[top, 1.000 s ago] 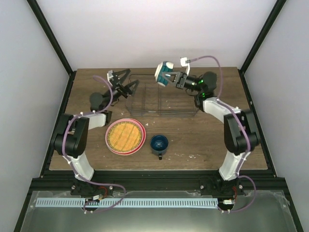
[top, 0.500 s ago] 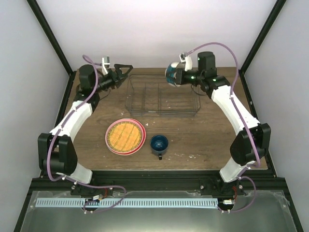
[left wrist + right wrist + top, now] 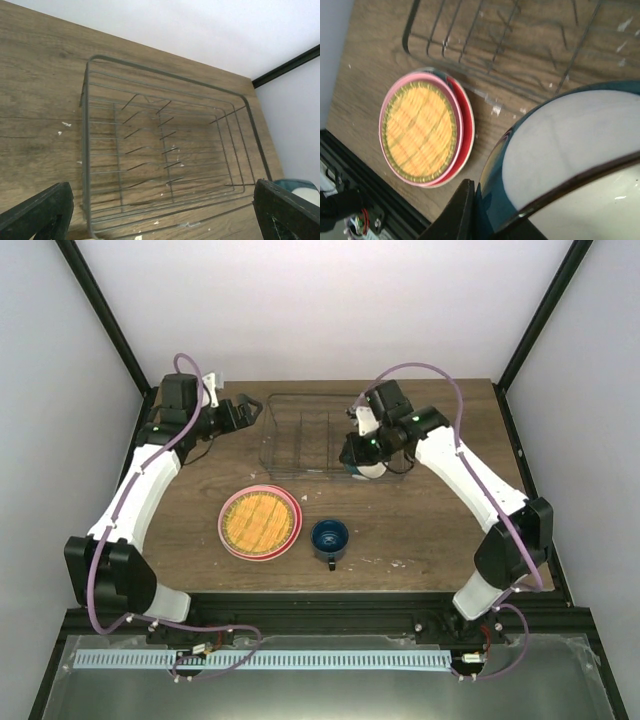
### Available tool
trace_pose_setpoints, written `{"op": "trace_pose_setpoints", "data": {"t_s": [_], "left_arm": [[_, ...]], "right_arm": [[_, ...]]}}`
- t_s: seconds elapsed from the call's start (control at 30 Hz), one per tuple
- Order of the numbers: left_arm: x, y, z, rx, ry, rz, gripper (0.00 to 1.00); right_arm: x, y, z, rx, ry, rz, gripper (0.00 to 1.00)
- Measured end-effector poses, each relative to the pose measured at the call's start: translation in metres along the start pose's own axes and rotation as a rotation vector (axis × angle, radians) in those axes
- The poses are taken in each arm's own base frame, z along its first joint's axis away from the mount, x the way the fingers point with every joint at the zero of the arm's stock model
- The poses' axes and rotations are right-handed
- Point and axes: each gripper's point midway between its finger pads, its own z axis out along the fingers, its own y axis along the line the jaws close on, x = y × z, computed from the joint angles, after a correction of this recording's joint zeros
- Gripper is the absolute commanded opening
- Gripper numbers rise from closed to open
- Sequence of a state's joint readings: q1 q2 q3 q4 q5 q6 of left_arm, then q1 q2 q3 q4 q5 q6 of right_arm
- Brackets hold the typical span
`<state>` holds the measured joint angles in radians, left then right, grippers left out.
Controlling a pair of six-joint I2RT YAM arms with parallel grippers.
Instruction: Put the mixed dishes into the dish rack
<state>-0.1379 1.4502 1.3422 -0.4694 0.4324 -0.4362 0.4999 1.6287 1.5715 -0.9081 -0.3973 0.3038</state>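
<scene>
The dish rack (image 3: 320, 438) is a dark wire basket at the back middle of the table. My right gripper (image 3: 358, 452) is shut on the rim of the small bowl (image 3: 370, 469), cream inside and teal outside, holding it tilted at the rack's near right part. The bowl (image 3: 570, 145) fills the lower right of the right wrist view, with one finger (image 3: 460, 212) against its teal wall. The woven-pattern plate (image 3: 260, 520) lies on the pink plate (image 3: 228, 537) in front of the rack, and the dark blue mug (image 3: 330, 538) stands to their right. My left gripper (image 3: 246, 410) is open and empty at the rack's left end.
In the left wrist view the rack (image 3: 165, 145) stretches ahead between the two spread fingers (image 3: 35, 215), with the bowl's edge (image 3: 300, 186) just past its right side. A red rim (image 3: 466, 117) shows under the stacked plates. Black frame posts border the table's sides.
My right arm has swung down from above the rack's back to its near right part, carrying the bowl. My left arm has lowered a little toward the rack's left end.
</scene>
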Motion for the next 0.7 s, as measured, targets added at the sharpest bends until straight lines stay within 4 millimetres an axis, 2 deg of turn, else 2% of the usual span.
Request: {"op": "trace_pose_setpoints", "data": {"t_s": [0.27,0.47,0.57,0.7], "left_arm": [[0.011,0.005,-0.007,-0.028,0.022,0.016,1.00],[0.014,0.004,-0.010,-0.025,0.026,0.024,1.00],[0.014,0.003,-0.011,-0.021,0.026,0.026,1.00],[0.015,0.002,-0.011,-0.015,0.030,0.026,1.00]], "right_arm": [[0.064,0.016,0.020,0.044,0.179,-0.008,0.07],[0.112,0.003,0.041,0.114,0.307,0.004,0.07],[0.120,-0.011,0.050,0.169,0.337,0.015,0.07],[0.121,-0.027,0.061,0.239,0.344,0.015,0.08]]}}
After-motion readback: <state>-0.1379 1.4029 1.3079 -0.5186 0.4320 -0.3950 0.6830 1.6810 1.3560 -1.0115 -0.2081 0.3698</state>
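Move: Just under the right hand, which already pinches the teal bowl, lies the rack's near edge; the rack's middle is about 8 cm ahead and 3 cm left. The bare table spot for the bowl lies roughly 8 cm back, 4 cm right and 21 cm down. The mug is some 14 cm back and 4 cm left, the plate stack 11 cm back and 20 cm left. From the left hand that spot is about 17 cm back and 25 cm right. Carrying the bowl by its rim away from the rack, the right hand draws back about 9 cm while sinking, then goes on almost straight down towards the bare table beside the mug, easing a centimetre forward, some 11 cm lower in all. The wrist tilts about 25 degrees until the fingers point nearly straight down; they keep their pinch. ##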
